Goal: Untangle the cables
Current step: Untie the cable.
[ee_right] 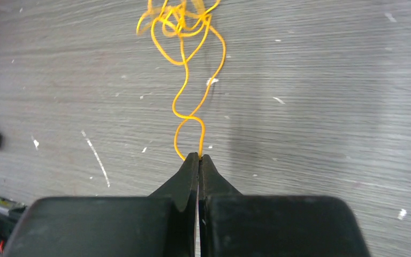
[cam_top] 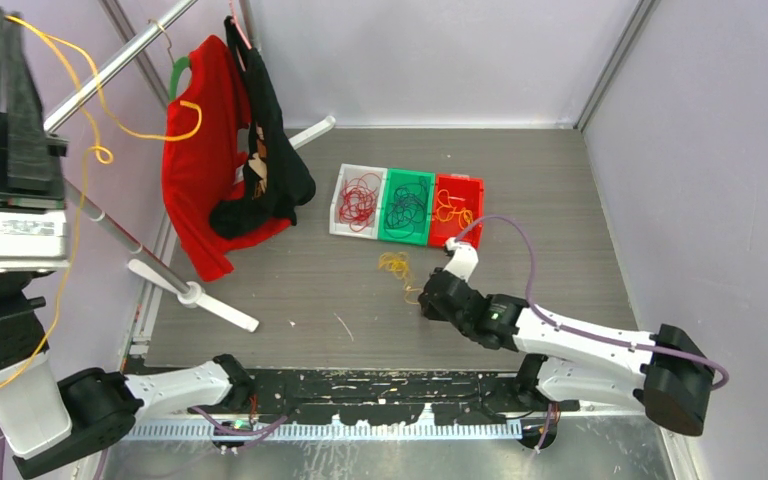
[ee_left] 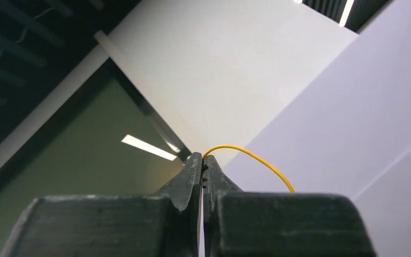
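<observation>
My left gripper (cam_top: 2, 14) is raised high, close to the top camera at the far left. It is shut on a yellow cable (cam_top: 145, 136) that loops out to the right and hangs down past the arm. In the left wrist view the yellow cable (ee_left: 251, 156) arcs out from the closed tips of the left gripper (ee_left: 203, 159). My right gripper (cam_top: 423, 298) is low over the table, shut on a strand of a small yellow-orange cable tangle (cam_top: 396, 265). In the right wrist view the strand (ee_right: 184, 107) runs from the right gripper (ee_right: 199, 157) up to the tangle (ee_right: 176, 16).
Three bins stand side by side at mid table. The white bin (cam_top: 341, 190) holds red cables, the green bin (cam_top: 392, 182) dark ones, the red bin (cam_top: 472, 188) orange ones. A red shirt (cam_top: 195, 170) and a black garment (cam_top: 278, 165) hang at the back left. A white foot of the clothes rack rests on the table.
</observation>
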{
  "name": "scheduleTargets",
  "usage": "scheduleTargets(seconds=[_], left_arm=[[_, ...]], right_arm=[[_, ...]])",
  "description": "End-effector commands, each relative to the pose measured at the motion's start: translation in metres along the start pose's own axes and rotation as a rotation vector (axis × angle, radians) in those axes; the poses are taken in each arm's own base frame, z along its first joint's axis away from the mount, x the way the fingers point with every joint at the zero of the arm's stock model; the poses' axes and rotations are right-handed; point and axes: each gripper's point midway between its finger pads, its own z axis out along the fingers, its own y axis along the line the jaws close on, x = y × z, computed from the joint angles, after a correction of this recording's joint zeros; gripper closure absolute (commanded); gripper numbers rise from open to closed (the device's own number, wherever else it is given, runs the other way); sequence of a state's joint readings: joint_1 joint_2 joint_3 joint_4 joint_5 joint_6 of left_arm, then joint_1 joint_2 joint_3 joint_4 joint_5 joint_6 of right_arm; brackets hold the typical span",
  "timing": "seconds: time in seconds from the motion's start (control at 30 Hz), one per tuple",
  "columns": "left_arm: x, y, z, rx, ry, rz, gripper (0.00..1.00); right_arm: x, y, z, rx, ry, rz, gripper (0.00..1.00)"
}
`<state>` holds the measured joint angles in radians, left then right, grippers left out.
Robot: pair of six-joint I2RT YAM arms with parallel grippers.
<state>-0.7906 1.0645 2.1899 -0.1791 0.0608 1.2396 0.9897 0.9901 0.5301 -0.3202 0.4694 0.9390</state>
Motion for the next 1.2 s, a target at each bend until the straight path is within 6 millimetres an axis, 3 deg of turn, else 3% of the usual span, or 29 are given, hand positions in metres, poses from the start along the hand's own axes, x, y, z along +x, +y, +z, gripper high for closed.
scheduleTargets(seconds=[0.0, 0.03, 0.07, 0.2, 0.3, 0.47, 0.6, 0.7, 0.8, 0.93, 1.17], left_arm=[[-0.008, -0.029, -0.008, 0.131, -0.045, -0.063, 1.0], [-0.009, -0.036, -0.008, 0.154, -0.051, -0.067, 1.0], [-0.008, -0.042, -0.008, 0.173, -0.054, -0.067, 1.0], [-0.004, -0.059, -0.009, 0.218, -0.046, -0.066, 1.0], [0.0, -0.074, -0.01, 0.258, -0.034, -0.069, 1.0], [0.007, -0.116, -0.016, 0.366, -0.015, -0.126, 1.0], [0.014, -0.153, -0.028, 0.457, 0.01, -0.168, 1.0], [0.02, -0.174, -0.031, 0.495, 0.025, -0.177, 1.0], [0.025, -0.182, -0.03, 0.502, 0.041, -0.176, 1.0], [0.029, -0.186, -0.03, 0.501, 0.055, -0.174, 1.0], [0.035, -0.19, -0.033, 0.513, 0.083, -0.149, 1.0]], right_arm=[[-0.021, 0.052, -0.003, -0.134, -0.052, -0.04, 0.99], [-0.023, 0.058, -0.005, -0.156, -0.051, -0.061, 0.98], [-0.028, 0.065, -0.008, -0.174, -0.061, -0.072, 0.91], [-0.065, 0.093, -0.035, -0.26, -0.132, -0.124, 0.49], [-0.095, 0.121, -0.063, -0.367, -0.19, -0.148, 0.38], [-0.13, 0.204, -0.125, -0.749, -0.221, -0.092, 0.3], [-0.168, 0.275, -0.2, -1.157, -0.313, 0.046, 0.29], [-0.178, 0.315, -0.241, -1.363, -0.328, 0.073, 0.27], [-0.176, 0.354, -0.258, -1.488, -0.309, 0.083, 0.26], [-0.174, 0.391, -0.276, -1.609, -0.292, 0.113, 0.25], [-0.162, 0.422, -0.298, -1.768, -0.315, 0.143, 0.26]])
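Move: The left hand already pinches the yellow cable, high in the air; that pinched stretch is what the right hand goes for, roughly 34 cm to its left, 10 cm back and 70 cm above. Low over the table the right hand still holds a strand of the same cable. The cable tangle lies about 6 cm ahead of it, 4 cm left and 7 cm below; the red box is some 18 cm ahead and 7 cm right. Right hand releases its cable, rising 40 cm and leftward towards the left hand, which sinks 15, still pinching. ##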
